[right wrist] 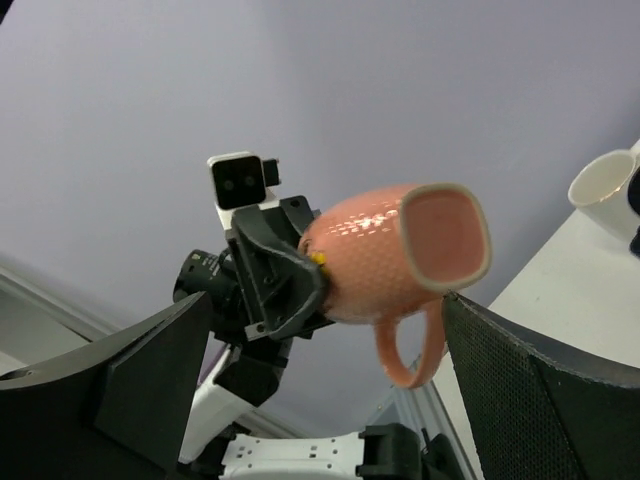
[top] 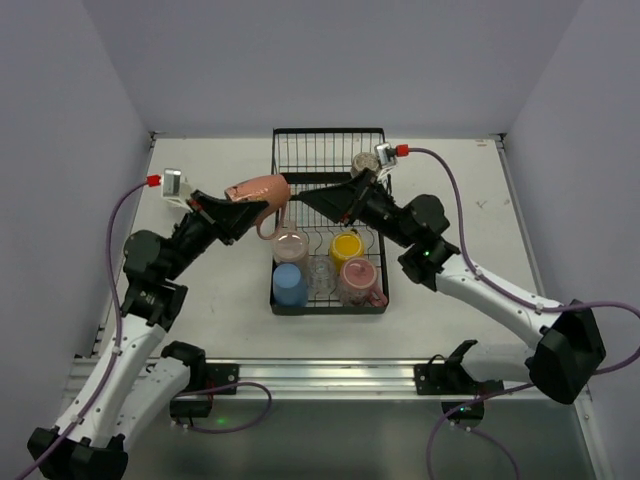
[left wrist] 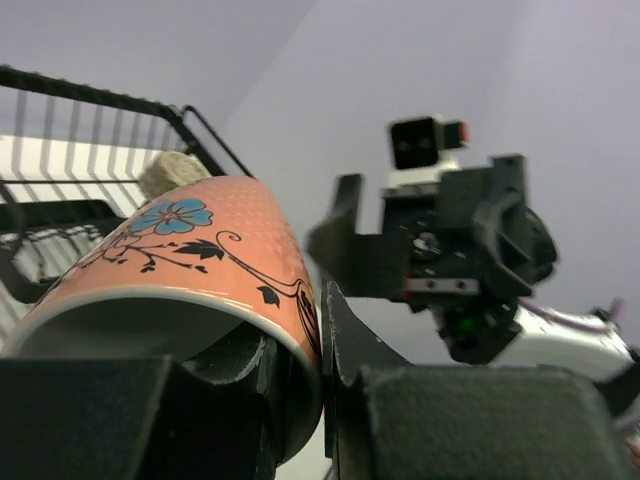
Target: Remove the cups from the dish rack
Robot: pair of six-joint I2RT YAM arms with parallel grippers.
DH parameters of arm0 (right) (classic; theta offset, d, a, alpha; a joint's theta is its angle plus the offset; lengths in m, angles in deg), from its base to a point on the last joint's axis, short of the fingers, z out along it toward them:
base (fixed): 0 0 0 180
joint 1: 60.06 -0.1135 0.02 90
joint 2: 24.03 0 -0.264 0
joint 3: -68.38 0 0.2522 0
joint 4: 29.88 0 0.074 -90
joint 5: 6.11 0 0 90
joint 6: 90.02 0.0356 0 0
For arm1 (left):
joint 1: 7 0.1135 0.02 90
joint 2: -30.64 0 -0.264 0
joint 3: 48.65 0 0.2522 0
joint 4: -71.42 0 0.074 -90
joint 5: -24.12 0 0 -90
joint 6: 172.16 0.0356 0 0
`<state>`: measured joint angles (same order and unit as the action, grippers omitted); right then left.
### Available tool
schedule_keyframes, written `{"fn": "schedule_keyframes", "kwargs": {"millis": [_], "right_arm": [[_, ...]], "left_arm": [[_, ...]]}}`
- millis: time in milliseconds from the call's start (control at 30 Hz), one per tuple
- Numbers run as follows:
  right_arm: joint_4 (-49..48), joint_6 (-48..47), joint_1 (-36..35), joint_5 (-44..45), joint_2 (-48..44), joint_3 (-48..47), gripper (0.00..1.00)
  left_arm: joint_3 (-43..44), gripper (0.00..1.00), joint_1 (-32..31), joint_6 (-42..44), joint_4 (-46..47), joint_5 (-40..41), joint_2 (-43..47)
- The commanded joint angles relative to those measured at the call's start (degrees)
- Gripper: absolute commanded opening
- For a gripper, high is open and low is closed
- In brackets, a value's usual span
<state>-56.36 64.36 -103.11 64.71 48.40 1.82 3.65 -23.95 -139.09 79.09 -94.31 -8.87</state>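
Note:
A salmon-pink mug point(top: 258, 190) with a blue flower print hangs on its side in the air, left of the dish rack point(top: 330, 150), handle down. My left gripper point(left wrist: 322, 300) is shut on the mug point(left wrist: 200, 260), one finger inside and one outside its wall. My right gripper point(top: 310, 200) stands open just right of the mug point(right wrist: 400, 250), its fingers point(right wrist: 500, 360) apart from it. The lower tier holds a blue cup point(top: 290, 285), a yellow cup point(top: 347, 245), a clear glass point(top: 320, 272), a pink patterned cup point(top: 357, 281) and a pinkish cup point(top: 290, 243). A small grey-beige cup point(top: 362, 162) sits on the upper shelf.
The two arms meet over the rack's left rear corner. A white cup point(right wrist: 605, 190) shows at the right edge of the right wrist view. White table point(top: 200, 300) spreads on both sides of the rack, with walls at the left, back and right.

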Motion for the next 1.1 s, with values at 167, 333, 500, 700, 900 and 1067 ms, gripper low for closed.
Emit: {"fn": "schedule_keyframes", "kwargs": {"millis": [167,333,500,700,900,1067], "right_arm": [[23.6,-19.5,1.4,1.5,-15.1,-6.4,0.99],[45.7,-35.0,1.4,7.0,-22.8,-9.4,0.99],[59.5,-42.0,1.5,10.7,-28.2,-11.0,0.99],[62.7,-43.8,1.4,10.9,-32.6,-5.7,0.99],[60.5,-42.0,1.4,7.3,-34.1,0.1,0.99],[59.9,-42.0,1.3,7.3,-34.0,1.9,0.99]], "left_arm": [[32.4,0.0,0.3,26.7,-46.9,30.6,-14.9],[38.8,0.0,0.7,31.5,-54.4,40.0,-22.1],[40.2,0.0,2.0,33.8,-56.1,40.3,-32.2],[40.6,0.0,5.4,34.8,-54.7,36.6,-43.7],[44.3,0.0,5.9,35.6,-55.4,36.9,-54.3],[48.2,0.0,6.1,36.6,-57.2,38.1,-63.2]]}}
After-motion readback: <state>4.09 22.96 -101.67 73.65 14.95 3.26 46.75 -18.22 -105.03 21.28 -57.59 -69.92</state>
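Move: The left hand already holds the peach mug by its rim, high up; its open table spot lies about 22 cm ahead, 12 cm left and 36 cm below, with the white cup 13 cm left of the spot and 4 cm farther out, and the upper shelf's left end 12 cm to its right. From the empty right hand, the pink mug is about 11 cm right, 3 back, 33 below; the yellow mug 9 right, 4 ahead. Keeping its pinch on the rim, the left hand swings the peach mug some 20 cm forward and 11 cm left, then mostly down about 27 cm towards the spot beside the white cup, turning its fingers from level to steeply down. The right hand, still wide open, draws away right and a little back, arching up before sinking towards the pink mug, fingers tipping about 40 degrees down. ##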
